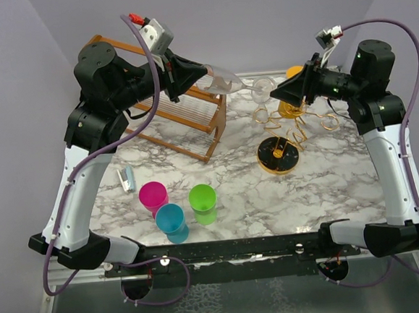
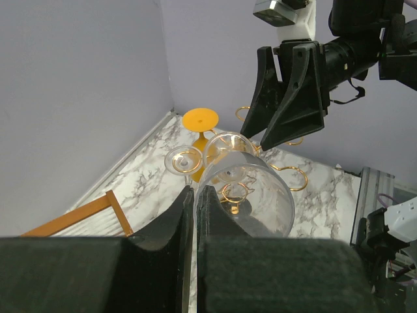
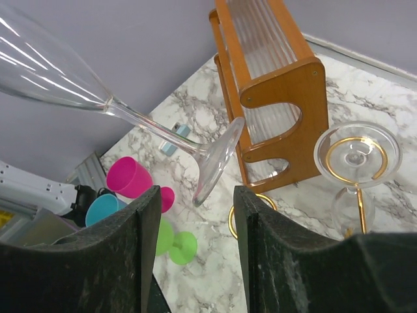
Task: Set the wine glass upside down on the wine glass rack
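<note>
My left gripper [image 1: 191, 76] [image 2: 195, 194] is shut on the rim of a clear wine glass [image 1: 223, 78] [image 2: 254, 192], which it holds on its side in the air, with the stem pointing right. The glass's foot [image 3: 218, 160] sits between the fingertips of my right gripper [image 1: 283, 91] [image 3: 195, 208], which is open with a gap on each side of the foot. The gold wire wine glass rack [image 1: 298, 124] [image 2: 290, 175] stands below and to the right on its round black base [image 1: 278, 155]. Another clear glass [image 3: 357, 156] [image 2: 184, 160] hangs upside down on it.
A brown wooden slatted shelf [image 1: 184, 115] [image 3: 273, 78] stands at the back left. Pink [image 1: 153, 196], blue [image 1: 171, 221] and green [image 1: 203, 199] cups stand near the front. A small grey-blue object [image 1: 126, 179] lies at the left. An orange goblet [image 1: 291, 108] [image 2: 200, 120] is by the rack.
</note>
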Robot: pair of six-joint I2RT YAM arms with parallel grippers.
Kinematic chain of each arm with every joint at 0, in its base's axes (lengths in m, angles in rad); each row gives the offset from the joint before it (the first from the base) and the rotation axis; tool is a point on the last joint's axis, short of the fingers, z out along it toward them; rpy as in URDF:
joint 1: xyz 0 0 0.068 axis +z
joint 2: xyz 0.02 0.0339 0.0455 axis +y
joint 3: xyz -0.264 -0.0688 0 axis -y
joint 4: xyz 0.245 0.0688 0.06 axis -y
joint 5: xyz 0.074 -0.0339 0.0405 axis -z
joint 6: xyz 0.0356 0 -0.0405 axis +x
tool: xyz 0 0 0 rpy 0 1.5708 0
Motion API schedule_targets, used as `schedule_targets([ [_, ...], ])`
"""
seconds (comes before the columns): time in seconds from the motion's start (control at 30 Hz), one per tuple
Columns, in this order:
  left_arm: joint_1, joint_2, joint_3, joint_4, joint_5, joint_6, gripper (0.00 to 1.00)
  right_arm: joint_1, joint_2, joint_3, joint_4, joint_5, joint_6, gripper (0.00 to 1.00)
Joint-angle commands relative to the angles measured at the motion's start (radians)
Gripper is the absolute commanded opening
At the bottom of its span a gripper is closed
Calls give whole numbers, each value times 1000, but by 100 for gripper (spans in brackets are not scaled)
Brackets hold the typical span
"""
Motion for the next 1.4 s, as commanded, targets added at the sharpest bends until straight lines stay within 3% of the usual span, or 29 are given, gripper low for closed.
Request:
schedule_targets([
  [0.0, 4, -16, -1, 73, -13, -23, 0, 3, 8, -10, 44, 33, 41, 47],
  [0.5, 4, -2, -24, 110, 18, -54, 0, 11, 36, -41, 92, -12, 117, 30],
  [0.8, 4, -22, -91, 134, 17, -29, 0, 11, 28, -55, 156, 5, 148, 4],
  [1.07, 4, -50, -137, 122, -1, -5, 16, 11, 38, -31, 145, 85, 107, 1],
  [1.37, 4, -98, -161, 40, -118, 77, 48, -23, 8, -43, 134, 182, 51, 1],
])
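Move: The left hand already pinches the wine glass by its bowl rim; the foot end lies about 17 cm to its right, 5 cm back and 5 cm lower. From the open right hand, that foot is some 3 cm ahead and 4 cm left, about level. The hung clear glass is roughly 10 cm ahead, 4 cm left and 13 cm below, the yellow glass 12 cm ahead, 7 cm right and 12 cm below. Right hand eases about 4 cm forward, pinching the glass's foot; left, sinking 3 cm, opens off its rim. ##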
